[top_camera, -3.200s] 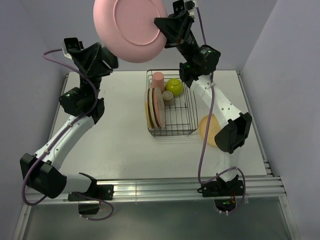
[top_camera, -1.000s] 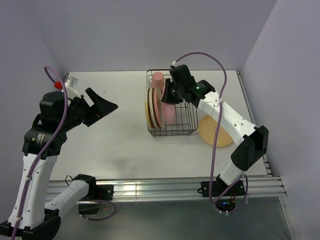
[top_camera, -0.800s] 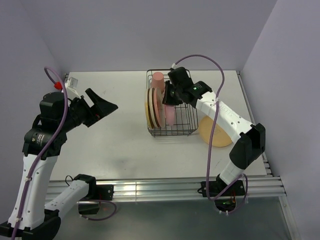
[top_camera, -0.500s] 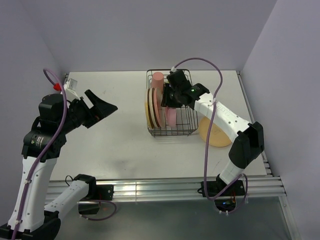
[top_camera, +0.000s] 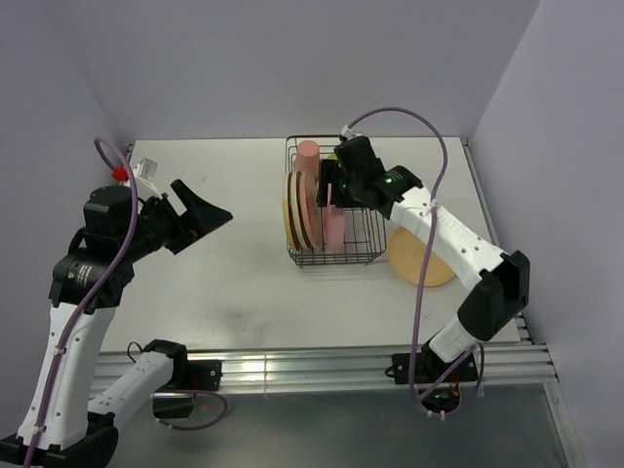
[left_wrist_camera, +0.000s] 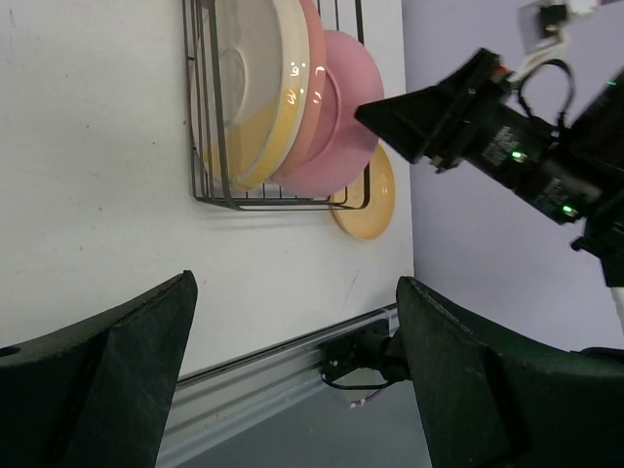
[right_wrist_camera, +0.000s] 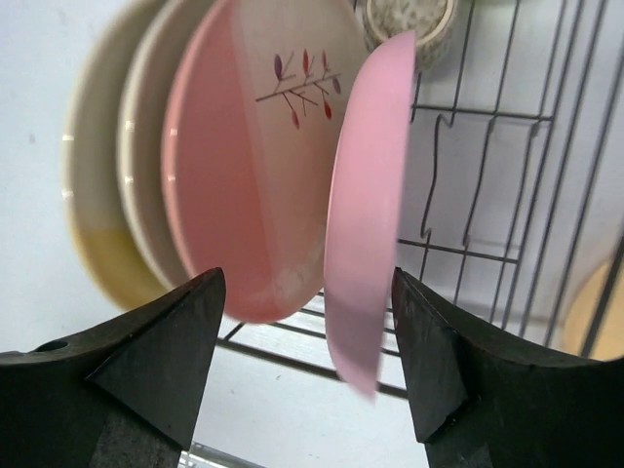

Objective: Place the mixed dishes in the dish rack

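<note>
The black wire dish rack (top_camera: 363, 255) holds four plates on edge: a cream-and-yellow one (top_camera: 289, 210), a cream one, a cream-and-pink one (top_camera: 304, 216) with a leaf sprig (right_wrist_camera: 297, 83), and a plain pink plate (top_camera: 334, 229). My right gripper (top_camera: 330, 193) hovers open over the pink plate (right_wrist_camera: 366, 224), whose rim shows between the fingers without touching them. A salmon tumbler (top_camera: 308, 154) stands at the rack's back. The tiny grey cup (right_wrist_camera: 409, 24) sits behind the plates. An orange-yellow plate (top_camera: 421, 258) lies on the table right of the rack. My left gripper (top_camera: 202, 213) hangs open and empty at the left.
In the left wrist view the rack (left_wrist_camera: 210, 146), the orange-yellow plate (left_wrist_camera: 366, 200) and the right arm (left_wrist_camera: 487, 146) lie ahead of my open left gripper (left_wrist_camera: 292, 322). Purple walls close the table at the back and right. An aluminium rail (top_camera: 322, 366) runs along the near edge.
My right gripper has opened and let go of the pink plate, which now stands on edge in the rack beside the other three. The left arm has come down and turned.
</note>
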`<state>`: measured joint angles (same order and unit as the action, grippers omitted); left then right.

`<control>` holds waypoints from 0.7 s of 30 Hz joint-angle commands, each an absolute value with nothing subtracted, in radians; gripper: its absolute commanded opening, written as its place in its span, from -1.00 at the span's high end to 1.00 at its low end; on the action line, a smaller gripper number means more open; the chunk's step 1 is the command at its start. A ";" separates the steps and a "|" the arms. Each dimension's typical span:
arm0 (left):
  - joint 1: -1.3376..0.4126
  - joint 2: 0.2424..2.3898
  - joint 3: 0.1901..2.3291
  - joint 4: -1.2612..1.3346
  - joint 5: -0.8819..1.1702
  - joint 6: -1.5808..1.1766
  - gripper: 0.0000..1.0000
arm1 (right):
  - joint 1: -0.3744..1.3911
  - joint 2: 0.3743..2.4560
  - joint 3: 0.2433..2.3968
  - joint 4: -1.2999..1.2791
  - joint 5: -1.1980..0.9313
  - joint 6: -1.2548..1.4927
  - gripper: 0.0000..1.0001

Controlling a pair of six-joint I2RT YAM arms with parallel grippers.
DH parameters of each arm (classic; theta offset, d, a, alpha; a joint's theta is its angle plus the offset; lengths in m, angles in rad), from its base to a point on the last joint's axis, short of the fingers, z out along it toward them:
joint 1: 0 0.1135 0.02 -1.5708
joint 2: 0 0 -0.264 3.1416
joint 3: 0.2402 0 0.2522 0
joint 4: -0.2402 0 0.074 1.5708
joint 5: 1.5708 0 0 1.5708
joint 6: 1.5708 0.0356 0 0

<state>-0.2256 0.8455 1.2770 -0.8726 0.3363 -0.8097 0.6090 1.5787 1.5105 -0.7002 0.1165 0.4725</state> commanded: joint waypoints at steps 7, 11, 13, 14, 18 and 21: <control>-0.221 0.834 1.252 -0.790 0.380 -0.828 -0.78 | 0.606 1.539 1.539 -0.712 0.117 0.426 -0.48; -0.221 0.828 1.266 -0.818 0.368 -0.816 -0.78 | 0.607 1.549 1.531 -0.698 0.127 0.453 -0.46; -0.221 0.819 1.269 -0.831 0.362 -0.811 -0.79 | 0.607 1.517 1.537 -0.696 0.159 0.445 -0.47; -0.221 0.815 1.266 -0.836 0.359 -0.810 -0.79 | 0.607 1.503 1.540 -0.710 0.181 0.440 -0.47; -0.221 0.795 1.241 -0.836 0.356 -0.815 -0.79 | 0.606 1.346 1.467 -0.782 0.336 0.419 -0.48; -0.221 0.792 1.226 -0.825 0.351 -0.812 -0.79 | 0.606 1.165 1.308 -0.818 0.442 0.451 -0.48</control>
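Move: The pink plate is already loose between the right hand's open fingers, its middle about 9 cm below them and some 2 cm back. The yellow plate, next to be fetched, lies flat on the table roughly 22 cm to this hand's right, 6 cm back and 21 cm down. In the rack, the branch plate stands about 5 cm left, 2 cm back and 9 cm down. From the left hand, the yellow plate is some 45 cm right, 8 cm ahead and 33 cm down. The pink plate is left in its slot: the right hand, fingers staying open, rises about 4 cm along it, dips back some 3 cm, then draws off to the right by about 5 cm, rising and pulling back a little towards the yellow plate. It comes clear of the pink plate, fingertips tipping up slightly. ##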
